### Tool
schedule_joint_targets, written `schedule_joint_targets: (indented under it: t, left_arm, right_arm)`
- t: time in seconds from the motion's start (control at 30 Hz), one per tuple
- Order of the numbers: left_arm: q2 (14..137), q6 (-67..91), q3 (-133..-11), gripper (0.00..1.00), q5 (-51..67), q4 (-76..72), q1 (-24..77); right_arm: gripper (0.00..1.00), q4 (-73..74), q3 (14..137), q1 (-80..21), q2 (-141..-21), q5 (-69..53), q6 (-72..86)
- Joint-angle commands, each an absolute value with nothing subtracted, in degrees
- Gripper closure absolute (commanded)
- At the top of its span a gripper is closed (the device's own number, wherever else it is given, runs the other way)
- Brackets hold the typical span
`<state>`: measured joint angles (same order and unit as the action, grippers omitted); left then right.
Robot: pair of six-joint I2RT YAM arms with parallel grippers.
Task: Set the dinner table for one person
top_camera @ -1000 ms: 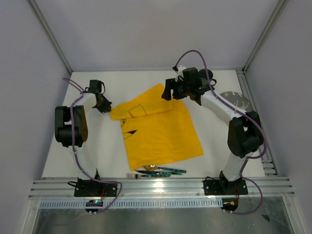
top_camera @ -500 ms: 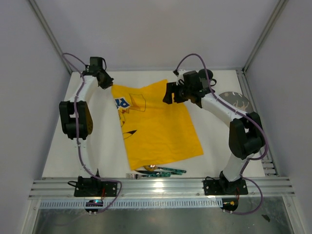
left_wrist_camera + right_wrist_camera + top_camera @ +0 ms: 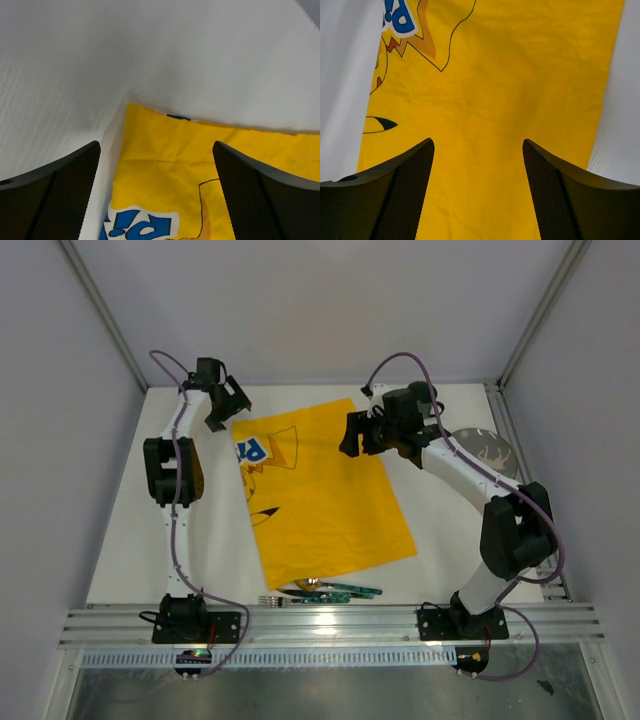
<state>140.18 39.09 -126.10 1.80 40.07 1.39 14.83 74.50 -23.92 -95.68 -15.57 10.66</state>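
The yellow cartoon-printed cloth (image 3: 320, 495) lies spread flat in the middle of the white dinner table (image 3: 135, 540). My left gripper (image 3: 228, 412) hovers open at the cloth's back left corner. In the left wrist view, the left gripper (image 3: 155, 150) holds nothing, and the cloth (image 3: 165, 185) with its blue lettering lies below the fingers. My right gripper (image 3: 350, 437) hangs open over the cloth's back right part. The right wrist view shows the right gripper (image 3: 477, 145) empty above plain yellow cloth (image 3: 510, 75).
A grey patterned plate (image 3: 490, 450) sits at the right edge of the table, partly behind my right arm. Cutlery with green handles (image 3: 325, 590) lies at the front edge, just below the cloth. A metal rail (image 3: 320, 622) runs along the near side.
My left gripper carried the folded cloth corner out to the back left, unfolding it, then opened and let go. The cloth now lies flat. The right gripper shifted only slightly.
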Motion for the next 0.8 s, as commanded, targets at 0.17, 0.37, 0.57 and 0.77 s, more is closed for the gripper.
schedule_joint_targets:
  t: [0.17,0.37,0.57,0.77]
  left_arm:
    - [126.93,34.81,-117.26,0.03,2.56,41.04,2.02]
    - [116.82,31.64,-111.46,0.03,0.88,46.31,6.06]
    - [110.57,35.33,-96.64,0.03,4.48,41.15,12.21]
    - [115.48,36.74,-91.15,0.06,3.25,39.99,18.98]
  right_arm:
    - [0.24,10.90,66.63,-24.17,-89.04,-15.29,12.74]
    - [0.24,10.55,62.49,-24.61,-85.61,-15.56,13.62]
    - [0.25,8.53,58.10,-25.22,-83.41,-16.96,16.08]
    - [0.25,8.52,57.30,-25.49,-82.27,-16.70,16.61]
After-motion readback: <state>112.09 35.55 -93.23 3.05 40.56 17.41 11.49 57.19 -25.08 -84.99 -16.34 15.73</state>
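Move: The tablecloth lies spread under both hands. Its middle is about 22 cm back and 25 cm to the right of my left hand and roughly 4 cm lower; the blue lettering is only some 10 cm back and 7 cm right. From my right hand, the cloth's middle is about 3 cm back, 8 cm left and 15 cm below, with the mug 20 cm ahead and 21 cm right, the plate 6 cm ahead and 35 cm right. With its fingers already open, my left hand leaves the cloth's far left corner, skimming back low, then arcs up some 12 cm and back down towards the cloth's middle, about 16 cm back and 13 cm right in all, turning 20 degrees clockwise and staying wide open. My open right hand eases back about 7 cm and sinks a little above the cloth. ##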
